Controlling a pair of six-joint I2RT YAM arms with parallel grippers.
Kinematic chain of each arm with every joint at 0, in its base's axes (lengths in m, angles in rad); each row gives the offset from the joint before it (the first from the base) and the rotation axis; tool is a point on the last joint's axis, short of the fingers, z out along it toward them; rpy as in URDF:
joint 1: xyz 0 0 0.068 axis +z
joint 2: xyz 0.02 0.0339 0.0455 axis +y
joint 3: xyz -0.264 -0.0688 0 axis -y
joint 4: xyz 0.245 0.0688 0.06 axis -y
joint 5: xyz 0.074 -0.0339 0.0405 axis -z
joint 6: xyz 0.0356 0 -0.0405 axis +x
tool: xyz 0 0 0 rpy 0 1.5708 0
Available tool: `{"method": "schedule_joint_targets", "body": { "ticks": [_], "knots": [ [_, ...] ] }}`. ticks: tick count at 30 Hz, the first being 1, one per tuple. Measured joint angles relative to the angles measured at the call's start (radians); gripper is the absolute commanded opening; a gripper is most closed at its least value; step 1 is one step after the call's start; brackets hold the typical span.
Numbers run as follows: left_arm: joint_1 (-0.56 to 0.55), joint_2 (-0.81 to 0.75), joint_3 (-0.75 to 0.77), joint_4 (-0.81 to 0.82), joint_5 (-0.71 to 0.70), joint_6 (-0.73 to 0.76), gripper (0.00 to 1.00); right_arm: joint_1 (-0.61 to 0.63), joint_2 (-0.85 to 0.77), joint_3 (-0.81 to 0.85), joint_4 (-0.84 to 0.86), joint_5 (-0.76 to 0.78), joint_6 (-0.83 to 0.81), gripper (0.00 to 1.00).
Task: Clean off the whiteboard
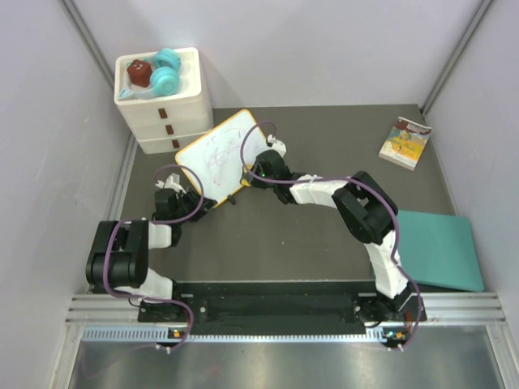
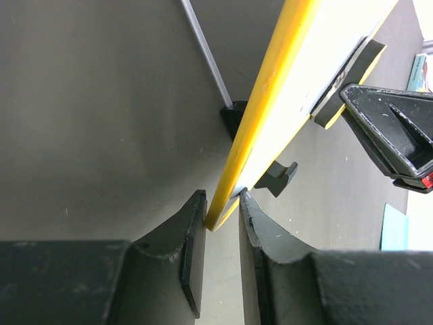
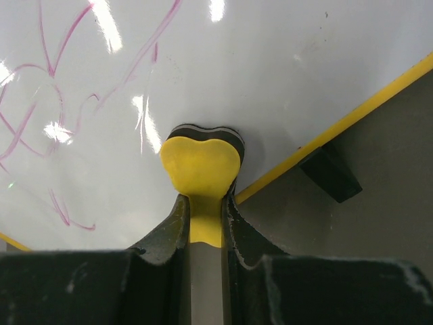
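Note:
The whiteboard (image 1: 220, 151), white with a thin yellow frame, stands tilted up off the table at the left of centre; pink scribbles (image 3: 47, 115) cover its left part. My left gripper (image 1: 203, 197) is shut on its lower yellow edge (image 2: 233, 176), one finger on each side of the frame. My right gripper (image 1: 247, 177) is shut on a yellow heart-shaped eraser (image 3: 201, 166) whose dark pad presses on the board's face near its lower right edge. In the left wrist view the eraser (image 2: 348, 78) and my right gripper's fingers (image 2: 392, 132) show at the board's far side.
A white three-drawer box (image 1: 169, 113) with toys on top stands just behind the board at back left. A book (image 1: 405, 143) lies at back right, a teal mat (image 1: 438, 247) at the right. Black feet (image 3: 329, 175) stick out beneath the board's frame.

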Motion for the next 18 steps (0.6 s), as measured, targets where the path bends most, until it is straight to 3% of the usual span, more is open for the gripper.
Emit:
{"method": "schedule_joint_targets", "body": {
  "ticks": [9, 18],
  "knots": [
    [0.0, 0.0, 0.001, -0.002, 0.006, 0.0, 0.19, 0.071, 0.01, 0.127, -0.124, -0.002, -0.09, 0.0],
    [0.0, 0.0, 0.001, -0.003, 0.008, 0.003, 0.19, 0.174, 0.094, 0.258, -0.142, -0.047, -0.128, 0.0]
  ]
}}
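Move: The right hand already holds the yellow eraser against the whiteboard near its lower edge. The small pink mark lies about 8 cm to its left, 3 cm back and a touch higher. The near corner is some 10 cm left and 9 cm back; the main scribble sits about 9 cm ahead and 7 cm left, higher up the slope. From the left hand, which grips that near corner, the small mark is roughly 6 cm ahead and 2 cm right. Felt on the whiteboard, the right hand sweeps the eraser about 10 cm left and 6 cm back towards the near corner, over the small pink mark. It rises some 3.5 cm, then sinks about 1 cm, turning some 15 degrees counter-clockwise with its grip kept. The left hand stays still, still pinching the corner. ##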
